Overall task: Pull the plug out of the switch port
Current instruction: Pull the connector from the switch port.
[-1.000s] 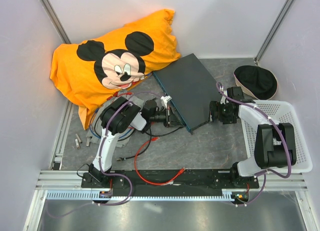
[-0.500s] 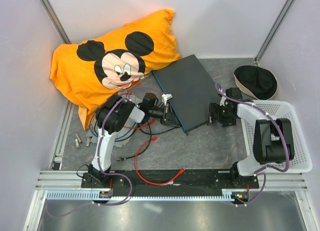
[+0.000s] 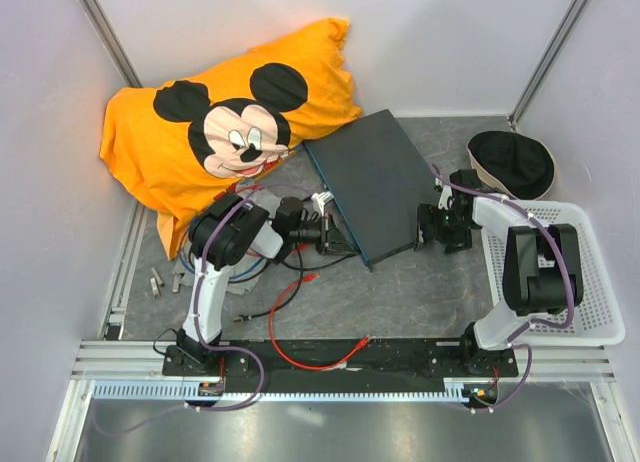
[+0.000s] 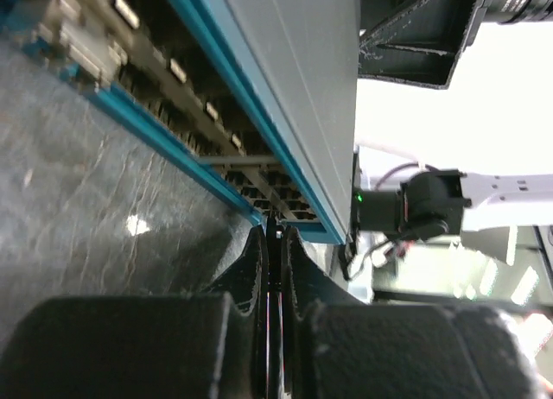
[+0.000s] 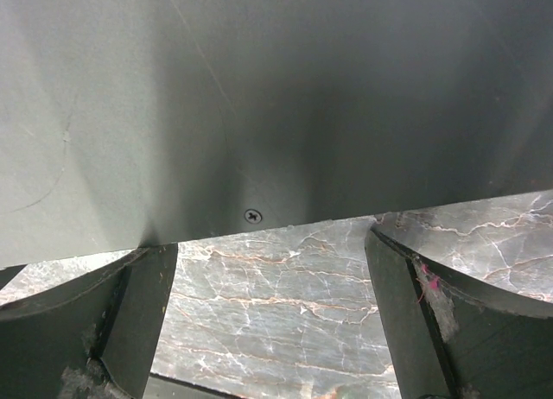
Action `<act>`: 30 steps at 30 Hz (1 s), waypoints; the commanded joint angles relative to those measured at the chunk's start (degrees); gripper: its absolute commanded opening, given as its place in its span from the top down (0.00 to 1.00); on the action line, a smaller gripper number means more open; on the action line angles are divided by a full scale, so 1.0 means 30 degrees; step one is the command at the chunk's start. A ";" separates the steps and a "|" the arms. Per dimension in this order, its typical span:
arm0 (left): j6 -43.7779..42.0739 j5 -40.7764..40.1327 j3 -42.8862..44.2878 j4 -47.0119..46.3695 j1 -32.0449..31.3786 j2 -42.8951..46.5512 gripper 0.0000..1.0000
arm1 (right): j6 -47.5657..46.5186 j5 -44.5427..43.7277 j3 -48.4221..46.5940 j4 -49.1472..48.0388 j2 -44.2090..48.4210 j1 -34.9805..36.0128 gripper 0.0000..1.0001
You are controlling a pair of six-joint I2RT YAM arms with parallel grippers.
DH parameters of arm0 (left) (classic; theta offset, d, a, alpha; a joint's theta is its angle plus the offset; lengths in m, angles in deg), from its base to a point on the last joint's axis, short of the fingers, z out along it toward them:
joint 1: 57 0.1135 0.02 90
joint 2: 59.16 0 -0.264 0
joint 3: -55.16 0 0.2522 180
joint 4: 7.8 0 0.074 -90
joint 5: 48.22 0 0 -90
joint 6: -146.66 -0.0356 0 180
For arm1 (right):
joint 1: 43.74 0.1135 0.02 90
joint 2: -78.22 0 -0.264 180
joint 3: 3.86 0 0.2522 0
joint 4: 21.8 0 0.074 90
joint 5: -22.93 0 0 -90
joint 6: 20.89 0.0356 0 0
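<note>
The switch (image 3: 375, 177) is a flat dark grey box lying in the middle of the table, its teal socket face (image 3: 340, 207) turned to the left. In the left wrist view the teal face (image 4: 194, 153) runs diagonally with its row of sockets. My left gripper (image 3: 335, 237) is at the near end of that face, shut (image 4: 275, 237) on a thin black plug (image 4: 275, 269) whose tip reaches the end socket. I cannot tell whether it is still seated. My right gripper (image 3: 428, 227) is open against the switch's right side wall (image 5: 259, 114), its fingers (image 5: 130, 304) set wide apart.
An orange Mickey Mouse pillow (image 3: 230, 122) lies at the back left. A black round cap (image 3: 512, 162) and a white basket (image 3: 565, 282) are at the right. A white connector (image 3: 327, 198) sits further along the teal face. Red cable (image 3: 310, 354) and black cables trail at the front left.
My left gripper has drawn back a little to the left along with its wrist. The switch's near corner shifted slightly left. My right gripper stayed in place against the switch's right side.
</note>
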 commanded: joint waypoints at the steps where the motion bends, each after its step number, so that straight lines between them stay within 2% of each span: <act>1: -0.3926 0.3562 0.3677 0.5547 0.1005 0.1023 0.98 | 0.0798 -0.0669 -0.1351 -0.3434 -0.0952 0.0000 0.02; 2: -0.5682 0.3595 0.4271 0.9894 0.1271 0.1345 0.98 | 0.0769 -0.0728 -0.1381 -0.3434 -0.0981 -0.0029 0.02; 3: -0.9731 0.3741 0.5089 1.2838 0.1477 0.1580 0.98 | 0.0798 -0.0670 -0.1382 -0.3434 -0.0981 0.0000 0.02; 4: -1.2063 0.3945 0.7040 1.5797 0.1537 0.1496 0.98 | 0.0856 -0.0612 -0.1295 -0.3434 -0.0894 -0.0029 0.02; 5: -1.4117 0.4179 0.7698 1.9974 0.1509 0.1379 0.98 | 0.0885 -0.0524 -0.1236 -0.3434 -0.0865 -0.0029 0.02; 6: -1.5617 0.4269 0.7849 2.0625 0.1653 0.1291 0.99 | 0.0944 -0.0494 -0.1032 -0.3434 -0.0835 -0.0029 0.02; 7: -1.5719 0.4299 0.7242 2.0602 0.1713 0.1377 0.99 | 0.0973 -0.0494 -0.0914 -0.3463 -0.0777 0.0000 0.02; 9: -1.4760 0.4153 0.6158 1.8650 0.1801 0.1377 0.99 | 0.0974 -0.0523 -0.0679 -0.3493 -0.0659 0.0000 0.02; 10: -1.3361 0.4268 0.4121 1.6377 0.1801 0.1436 0.98 | 0.0974 -0.0552 -0.0621 -0.3522 -0.0601 0.0000 0.02; 11: -0.9141 0.4473 0.2680 1.3454 0.1772 0.1436 0.98 | 0.1032 -0.0552 -0.0591 -0.3522 -0.0543 0.0000 0.02; 12: -0.7011 0.4301 0.1360 0.6783 0.1482 0.1378 0.98 | 0.1061 -0.0494 -0.0591 -0.3522 -0.0571 0.0000 0.02; 13: -0.5220 0.4067 -0.0625 0.3961 0.1189 0.1175 0.98 | 0.1091 -0.0494 -0.0591 -0.3551 -0.0571 0.0000 0.02; 14: -0.3433 0.4123 -0.0761 0.2424 0.0954 0.0476 0.99 | 0.1091 -0.0465 -0.0620 -0.3551 -0.0600 0.0000 0.02; 16: -0.2716 0.3861 -0.0152 0.0746 0.0629 -0.0230 0.98 | 0.1033 -0.0464 -0.0707 -0.3551 -0.0833 0.0000 0.02; 18: -0.0114 0.3159 0.0028 -0.2526 0.0804 -0.1577 0.98 | 0.1003 -0.0436 -0.0824 -0.3551 -0.0981 0.0000 0.02; 19: 0.0708 0.2750 0.0261 -0.4572 0.0863 -0.2016 0.90 | 0.0974 -0.0406 -0.0825 -0.3551 -0.1068 0.0000 0.02; 21: 0.2206 0.1374 0.0351 -0.5002 0.0835 -0.2577 0.70 | 0.0944 -0.0435 -0.0913 -0.3522 -0.1157 0.0000 0.02; 22: 0.2471 0.0847 0.0206 -0.5322 0.0805 -0.2606 0.67 | 0.0915 -0.0464 -0.0913 -0.3493 -0.1128 0.0000 0.02; 27: 0.3615 -0.0213 -0.0526 -0.5969 0.0308 -0.2665 0.63 | 0.0886 -0.0464 -0.0708 -0.3376 -0.0981 0.0088 0.02; 30: 0.2742 0.0255 -0.0587 -0.4804 -0.0015 -0.2259 0.63 | 0.0857 -0.0494 -0.0532 -0.3463 -0.0894 0.0292 0.02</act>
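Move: My left hand, shut low on the black cable's plug, has the switch port holding that plug about 2 cm to its right, level with the fingers. The switch's near port corner lies about 4 cm back and 4 cm right of the hand; the loose red plug is roughly 7 cm back and 10 cm left, a little lower. From my right hand, the port is some 23 cm left and 3 cm back. With my left fingers still shut on the black plug, I first swing them some 15 degrees clockwise, then tug left, away from where the port was, about 2 cm in all. I turn partly back, open the fingers about a third to let go of the plug, and ease roughly 1 cm right and 1 cm up. My right hand stays open, pointing down at the switch's near short edge. ##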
